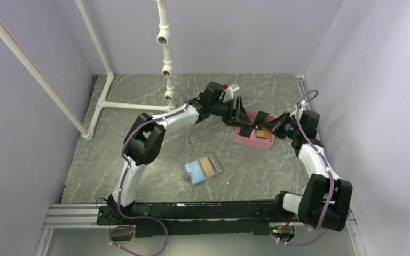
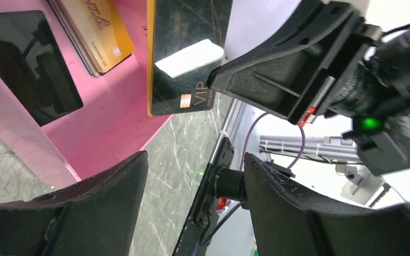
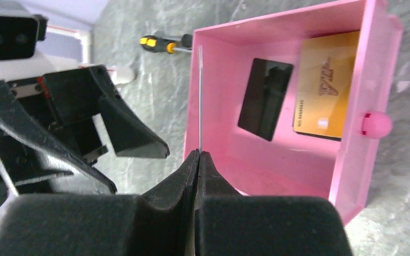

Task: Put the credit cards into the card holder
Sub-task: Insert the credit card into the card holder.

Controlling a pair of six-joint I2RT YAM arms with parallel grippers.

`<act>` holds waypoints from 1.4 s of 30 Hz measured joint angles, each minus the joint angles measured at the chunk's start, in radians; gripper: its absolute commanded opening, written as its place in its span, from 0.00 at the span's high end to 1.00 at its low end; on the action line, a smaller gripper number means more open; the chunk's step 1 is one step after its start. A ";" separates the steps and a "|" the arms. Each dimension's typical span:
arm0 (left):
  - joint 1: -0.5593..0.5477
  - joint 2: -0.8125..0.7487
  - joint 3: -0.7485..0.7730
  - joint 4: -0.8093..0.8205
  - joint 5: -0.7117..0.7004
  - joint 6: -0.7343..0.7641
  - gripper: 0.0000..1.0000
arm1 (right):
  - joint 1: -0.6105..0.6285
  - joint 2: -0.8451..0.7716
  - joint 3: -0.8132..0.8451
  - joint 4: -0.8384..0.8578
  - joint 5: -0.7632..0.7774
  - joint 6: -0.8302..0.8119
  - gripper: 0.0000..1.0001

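Observation:
A black credit card [image 2: 184, 53] with a gold card behind it hangs above the pink tray [image 1: 245, 140], and my right gripper [image 3: 198, 152] is shut on both; in the right wrist view the cards [image 3: 199, 96] show edge-on. My left gripper [image 2: 195, 160] is open just beside those cards, with nothing between its fingers. A black card [image 3: 264, 98] and a tan card [image 3: 325, 85] lie inside the tray [image 3: 213, 80]. The card holder [image 1: 204, 169] lies open mid-table, light blue inside, with a tan card in it.
A yellow-and-black screwdriver [image 3: 163, 44] lies on the table to the left of the tray. A white pipe frame [image 1: 133, 105] stands at the back left. Lilac walls close in the marbled table on three sides.

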 measured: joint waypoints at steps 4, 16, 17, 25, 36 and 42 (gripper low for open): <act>0.020 0.010 0.000 0.061 0.077 -0.024 0.29 | -0.051 0.000 -0.074 0.124 -0.144 0.064 1.00; 0.042 0.140 0.077 0.156 0.203 -0.098 0.47 | -0.074 -0.051 -0.111 0.260 -0.322 0.140 1.00; 0.042 0.144 0.077 0.177 0.214 -0.114 0.50 | -0.074 -0.052 -0.111 0.261 -0.325 0.139 1.00; 0.042 0.155 0.067 0.429 0.291 -0.235 0.86 | -0.075 -0.052 -0.113 0.261 -0.346 0.129 1.00; 0.041 0.153 0.016 0.524 0.299 -0.235 1.00 | -0.077 -0.039 -0.111 0.223 -0.336 0.129 0.71; 0.041 0.151 -0.014 0.507 0.296 -0.207 1.00 | -0.079 0.026 -0.073 0.215 -0.335 0.147 0.63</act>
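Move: The black card, held in the right fingers, has its middle some 5 cm to the right of the open left fingers, about 1 cm ahead of them and level in height. From the right hand, the left fingertips are roughly 6 cm to the left, 1 cm ahead and level. Below is the pink box, its middle about 5 cm ahead, 3 cm right and 14 cm below the left hand; the card holder lies some 16 cm back, 18 cm left and 14 cm below that same hand. The black card is brought up and to the left and back, about 5 cm in all, by the right hand, which then waits. The left hand stays nearly in place beside it, tips its fingers up and turns them clockwise, some 20 degrees in all, and shuts them from wide open on the card's near end. Then the right fingers open to about a third, letting go, and sink about 1 cm. ##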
